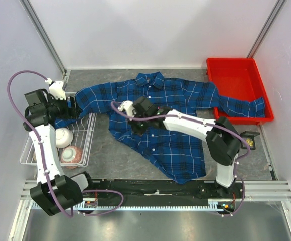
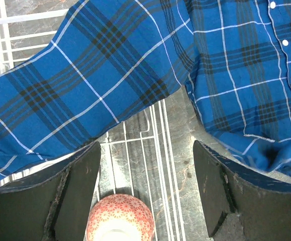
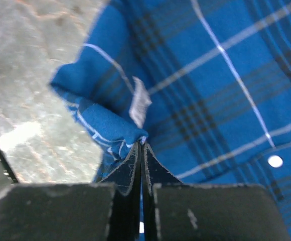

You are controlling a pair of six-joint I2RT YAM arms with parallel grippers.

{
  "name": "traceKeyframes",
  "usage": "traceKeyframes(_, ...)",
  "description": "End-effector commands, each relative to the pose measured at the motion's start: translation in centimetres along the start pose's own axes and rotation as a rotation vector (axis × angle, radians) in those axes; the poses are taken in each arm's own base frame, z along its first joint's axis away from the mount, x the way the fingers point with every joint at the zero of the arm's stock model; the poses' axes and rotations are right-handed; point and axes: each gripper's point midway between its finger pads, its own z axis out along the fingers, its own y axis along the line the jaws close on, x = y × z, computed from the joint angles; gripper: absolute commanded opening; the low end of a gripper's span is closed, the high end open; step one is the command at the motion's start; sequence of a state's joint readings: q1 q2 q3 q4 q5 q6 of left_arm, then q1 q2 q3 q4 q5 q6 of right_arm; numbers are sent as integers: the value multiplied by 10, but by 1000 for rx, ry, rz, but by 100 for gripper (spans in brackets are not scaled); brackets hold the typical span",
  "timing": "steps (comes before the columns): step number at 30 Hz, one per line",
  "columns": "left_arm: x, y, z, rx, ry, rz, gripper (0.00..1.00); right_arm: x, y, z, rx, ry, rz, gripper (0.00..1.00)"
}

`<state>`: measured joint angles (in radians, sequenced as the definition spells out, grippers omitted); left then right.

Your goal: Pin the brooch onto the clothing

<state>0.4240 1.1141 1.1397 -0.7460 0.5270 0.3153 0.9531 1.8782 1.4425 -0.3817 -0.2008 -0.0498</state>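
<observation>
The clothing (image 1: 170, 120), a blue-and-black plaid shirt, lies spread over the table with one sleeve over the wire basket and the other in the red bin. My right gripper (image 1: 135, 119) is shut on a fold of the shirt's left edge (image 3: 110, 125), with the fabric bunched at the fingertips (image 3: 142, 143) beside a white label (image 3: 139, 103). My left gripper (image 1: 73, 108) hangs open above the basket, its fingers (image 2: 80, 186) apart and nothing between them; the left sleeve (image 2: 85, 75) lies just beyond it. The brooch lies on the table just right of my right arm.
A white wire basket (image 1: 88, 145) at the left holds a white bowl (image 1: 62, 136) and a red patterned bowl (image 2: 119, 218). A red bin (image 1: 236, 80) stands at the back right. A small dark object (image 1: 249, 140) lies near the right arm.
</observation>
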Motion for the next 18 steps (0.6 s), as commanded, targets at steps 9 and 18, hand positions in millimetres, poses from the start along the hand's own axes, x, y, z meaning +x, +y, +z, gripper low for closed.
traceKeyframes(9,-15,3,4,16,-33,26,80,87,-111,-11,73,163,362,10)
traceKeyframes(18,-12,2,6,25,-26,22,80,64,-126,-40,130,133,274,52)
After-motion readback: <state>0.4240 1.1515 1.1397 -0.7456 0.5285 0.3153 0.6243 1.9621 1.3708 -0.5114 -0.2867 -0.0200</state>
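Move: The right hand holds the lifted left front edge of the clothing. The spot on the button row that it makes for is roughly 6 cm ahead, 12 cm to its right and 8 cm below. The red tag lies some 8 cm beyond that spot and 1 cm right of it, the collar about 20 cm beyond it and 2 cm left. From the left hand the spot is about 2 cm ahead, 33 cm to the right and 21 cm down. Still pinching the cloth edge, the right hand carries it about 12 cm to the right, forward about half as far and down some 7 cm onto the button row. It swings clockwise by a little under 20 degrees on the way, then eases to a stop low over the front and opens its fingers about halfway, letting go of the edge. ##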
